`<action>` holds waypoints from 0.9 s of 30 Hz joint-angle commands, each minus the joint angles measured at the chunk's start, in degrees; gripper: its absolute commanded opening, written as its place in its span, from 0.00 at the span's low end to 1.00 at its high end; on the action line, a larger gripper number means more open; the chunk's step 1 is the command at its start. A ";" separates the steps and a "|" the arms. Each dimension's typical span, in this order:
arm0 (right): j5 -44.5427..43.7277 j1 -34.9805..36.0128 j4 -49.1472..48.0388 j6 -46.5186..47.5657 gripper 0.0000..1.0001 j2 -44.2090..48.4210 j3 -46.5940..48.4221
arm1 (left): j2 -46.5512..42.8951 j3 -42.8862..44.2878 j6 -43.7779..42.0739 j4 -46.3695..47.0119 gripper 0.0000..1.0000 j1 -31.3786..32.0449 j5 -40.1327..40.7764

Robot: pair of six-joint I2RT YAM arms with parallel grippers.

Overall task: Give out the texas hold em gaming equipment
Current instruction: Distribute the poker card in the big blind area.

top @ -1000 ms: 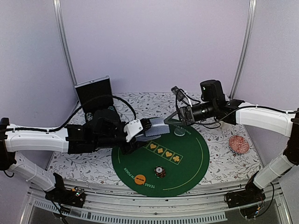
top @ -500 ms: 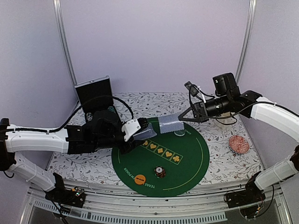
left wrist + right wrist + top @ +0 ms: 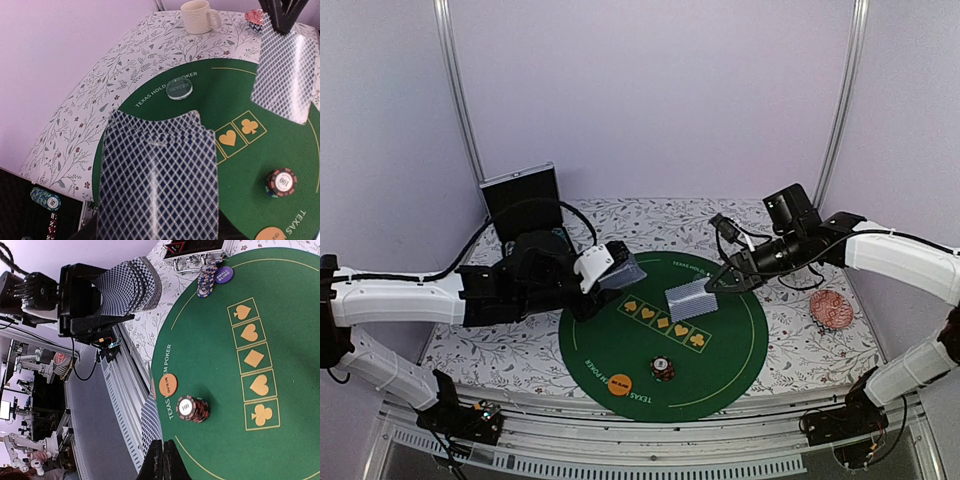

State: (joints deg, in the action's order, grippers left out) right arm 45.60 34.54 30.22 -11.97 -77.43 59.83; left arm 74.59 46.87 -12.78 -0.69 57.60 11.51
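My left gripper (image 3: 607, 272) is shut on a deck of playing cards (image 3: 157, 175) with blue diamond backs, held over the left rim of the green poker mat (image 3: 740, 330); the deck hides its fingers in the left wrist view. My right gripper (image 3: 714, 284) is shut on one single card (image 3: 687, 300), hanging tilted above the suit squares. In the right wrist view that card (image 3: 152, 430) shows edge-on at the closed fingertips (image 3: 156, 460). A chip stack (image 3: 663, 369) and an orange disc (image 3: 619, 384) lie near the mat's front. A clear disc (image 3: 179, 89) rests by the mat's far rim.
A black case (image 3: 523, 200) stands open at the back left, with more chips (image 3: 206, 277) and a purple disc (image 3: 224, 274) beside it. A white mug (image 3: 198, 16) sits past the mat. A reddish round thing (image 3: 833, 310) lies at the right.
The right gripper has carried one card away from the deck, rightward and then down over the mat's middle. The left gripper has drawn back slightly left with the deck.
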 commanded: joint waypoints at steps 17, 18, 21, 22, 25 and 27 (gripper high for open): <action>9.32 9.49 -9.92 -3.52 0.02 -39.50 24.39 | -3.29 3.58 7.25 -5.45 0.49 -5.51 6.69; 9.67 10.51 -9.98 -3.82 0.02 -40.88 25.08 | -3.43 3.65 7.29 -5.68 0.49 -5.56 6.69; 10.86 13.35 -10.04 -5.03 0.02 -44.94 28.41 | -3.95 3.75 6.89 -5.93 0.49 -5.75 6.77; 11.18 14.43 -10.04 -5.38 0.02 -46.20 29.54 | -4.15 3.71 6.62 -5.96 0.49 -5.94 6.84; 11.48 16.32 -9.42 -6.28 0.02 -49.37 32.60 | -4.37 4.03 6.45 -6.66 0.49 -6.20 7.29; 11.16 17.11 -8.26 -6.63 0.02 -51.08 34.37 | -4.28 4.34 6.44 -7.39 0.49 -6.40 7.37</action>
State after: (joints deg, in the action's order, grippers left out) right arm 55.09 50.26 20.99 -17.28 -125.47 90.19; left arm 71.68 48.86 -6.57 -7.22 52.16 17.69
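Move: The card pinched in my right hand goes to the orange big blind button's area, roughly 17 cm to that hand's left, 8 cm back and 20 cm below. On the way, the chip stack stands about 9 cm left and 5 cm back from the hand, and the row of printed suits has its middle 8 cm left and 7 cm ahead. From my left hand the button lies about 13 cm back, 2 cm right and 18 cm down. With the card still pinched, my right hand first arcs forward some 9 cm over the printed suits, then comes back as far, travelling about 18 cm left and sinking 12 cm towards the big blind button, its fingertips swinging some 25 degrees back towards my base. My left hand keeps the deck and draws clear forward-left, turning slightly counter-clockwise. ##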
